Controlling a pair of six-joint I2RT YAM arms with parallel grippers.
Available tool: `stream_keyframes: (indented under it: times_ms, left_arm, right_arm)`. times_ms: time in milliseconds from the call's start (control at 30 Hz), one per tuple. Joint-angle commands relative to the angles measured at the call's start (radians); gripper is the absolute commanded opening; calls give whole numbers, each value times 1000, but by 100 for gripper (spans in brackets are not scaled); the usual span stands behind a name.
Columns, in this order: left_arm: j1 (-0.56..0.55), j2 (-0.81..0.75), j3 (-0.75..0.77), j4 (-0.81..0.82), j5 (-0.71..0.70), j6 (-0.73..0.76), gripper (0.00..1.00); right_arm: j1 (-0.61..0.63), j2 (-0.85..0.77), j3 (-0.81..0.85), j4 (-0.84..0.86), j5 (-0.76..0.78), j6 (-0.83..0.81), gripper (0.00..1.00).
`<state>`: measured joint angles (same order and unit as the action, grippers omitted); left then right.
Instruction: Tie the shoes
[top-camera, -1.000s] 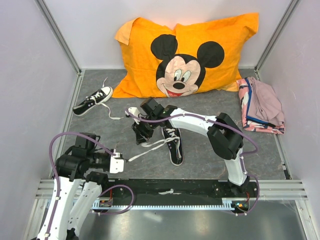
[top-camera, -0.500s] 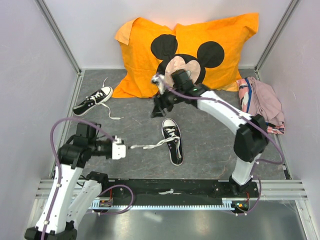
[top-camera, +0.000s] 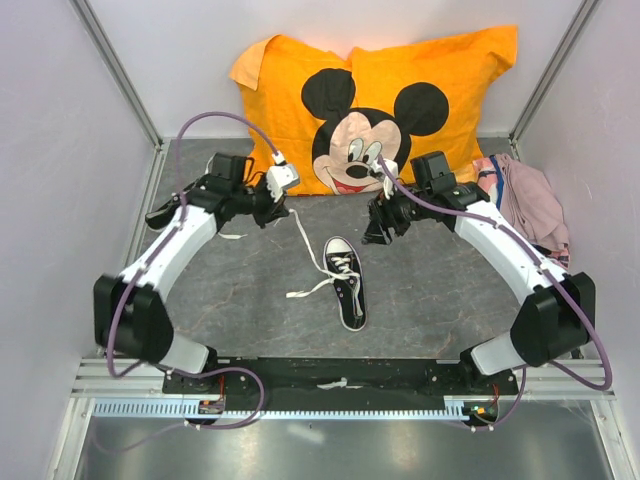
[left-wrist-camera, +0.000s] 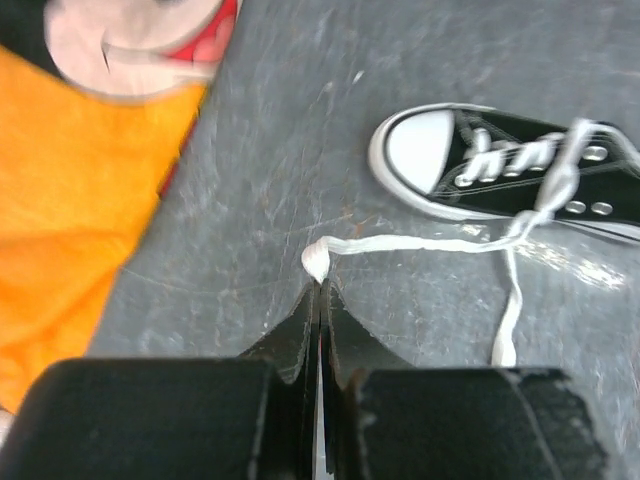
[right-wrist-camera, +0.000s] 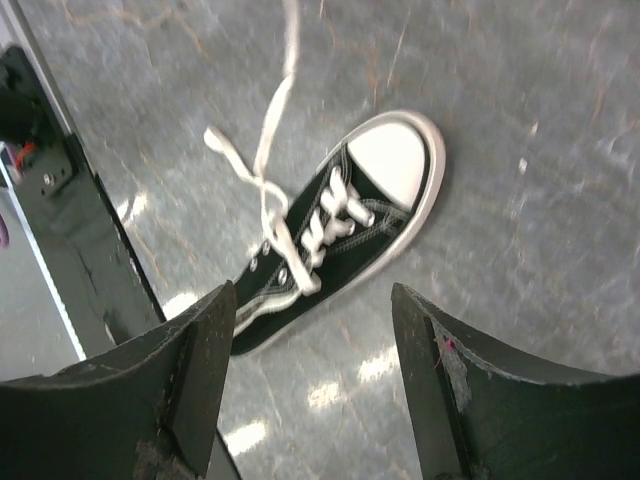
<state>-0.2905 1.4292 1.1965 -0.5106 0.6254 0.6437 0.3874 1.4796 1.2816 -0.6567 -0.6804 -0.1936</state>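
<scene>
One black sneaker (top-camera: 346, 282) with a white toe cap lies mid-table, toe toward the pillow. My left gripper (top-camera: 285, 207) is shut on the end of its white lace (top-camera: 305, 242), which runs from the jaws to the shoe. The left wrist view shows the lace end (left-wrist-camera: 318, 262) pinched at my fingertips and the shoe (left-wrist-camera: 520, 170) beyond. My right gripper (top-camera: 378, 226) hovers open and empty just behind and to the right of the shoe, which shows below its jaws (right-wrist-camera: 340, 235). The second sneaker (top-camera: 156, 214) is mostly hidden behind my left arm.
An orange Mickey Mouse pillow (top-camera: 370, 110) leans against the back wall, close behind both grippers. Folded pink clothes (top-camera: 525, 210) lie at the right wall. A loose lace end (top-camera: 300, 293) lies left of the shoe. Metal frame rails edge the table.
My left arm swung from the near left to the back, carrying the lace end toward the pillow. My right gripper moved right and now hovers open beside the shoe.
</scene>
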Motion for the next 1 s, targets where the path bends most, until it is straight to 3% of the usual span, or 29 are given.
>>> stream_keyframes:
  times_ms: [0,300,533,733,867,967]
  left_arm:
    - [-13,146,57,89,-122,-193,2]
    - [-22,370,89,115,-222,-257,2]
    - [-22,450,87,95,-266,-265,2]
    - [-22,453,69,70,-273,-237,13]
    - [-21,419,45,50,-247,-199,36]
    - [-18,344,5,35,-199,-138,44]
  right_arm:
    - [-2,-87,-53,-34,13,-63,71]
    - [-1,-110,-117,-73,30,-147,71]
    - [-1,-104,-133,-78,21,-158,71]
    - [-1,-96,-134,-78,8,-152,70]
    - [-1,-99,-133,-80,7,-150,70]
    - [-1,-105,-137,-80,12,-150,70]
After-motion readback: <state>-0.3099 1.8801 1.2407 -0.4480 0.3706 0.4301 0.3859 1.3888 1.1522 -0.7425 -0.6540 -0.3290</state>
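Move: The left hand, still pinching a lace's end, is bound for bare floor about 4 cm farther out, 2 cm to its left and 18 cm below. From this hand the shoe's middle lies some 9 cm back, 15 cm right and 15 cm below; the loose lace tip is roughly 10 cm back, level sideways and 18 cm down. From the right hand, that bare floor is about 8 cm ahead, 24 cm left and 18 cm below; the shoe's middle is 5 cm back, 8 cm left, 15 cm below. Sinking about 16 cm with a little forward travel early on, the left hand carries the lace end down to the floor ahead and left of the shoe's toe, its fingers tipping some 30 degrees steeper; it slows to a stop there and opens to let go. The right hand, empty and wide open, eases about 5 cm back, down and to its right, then waits. ##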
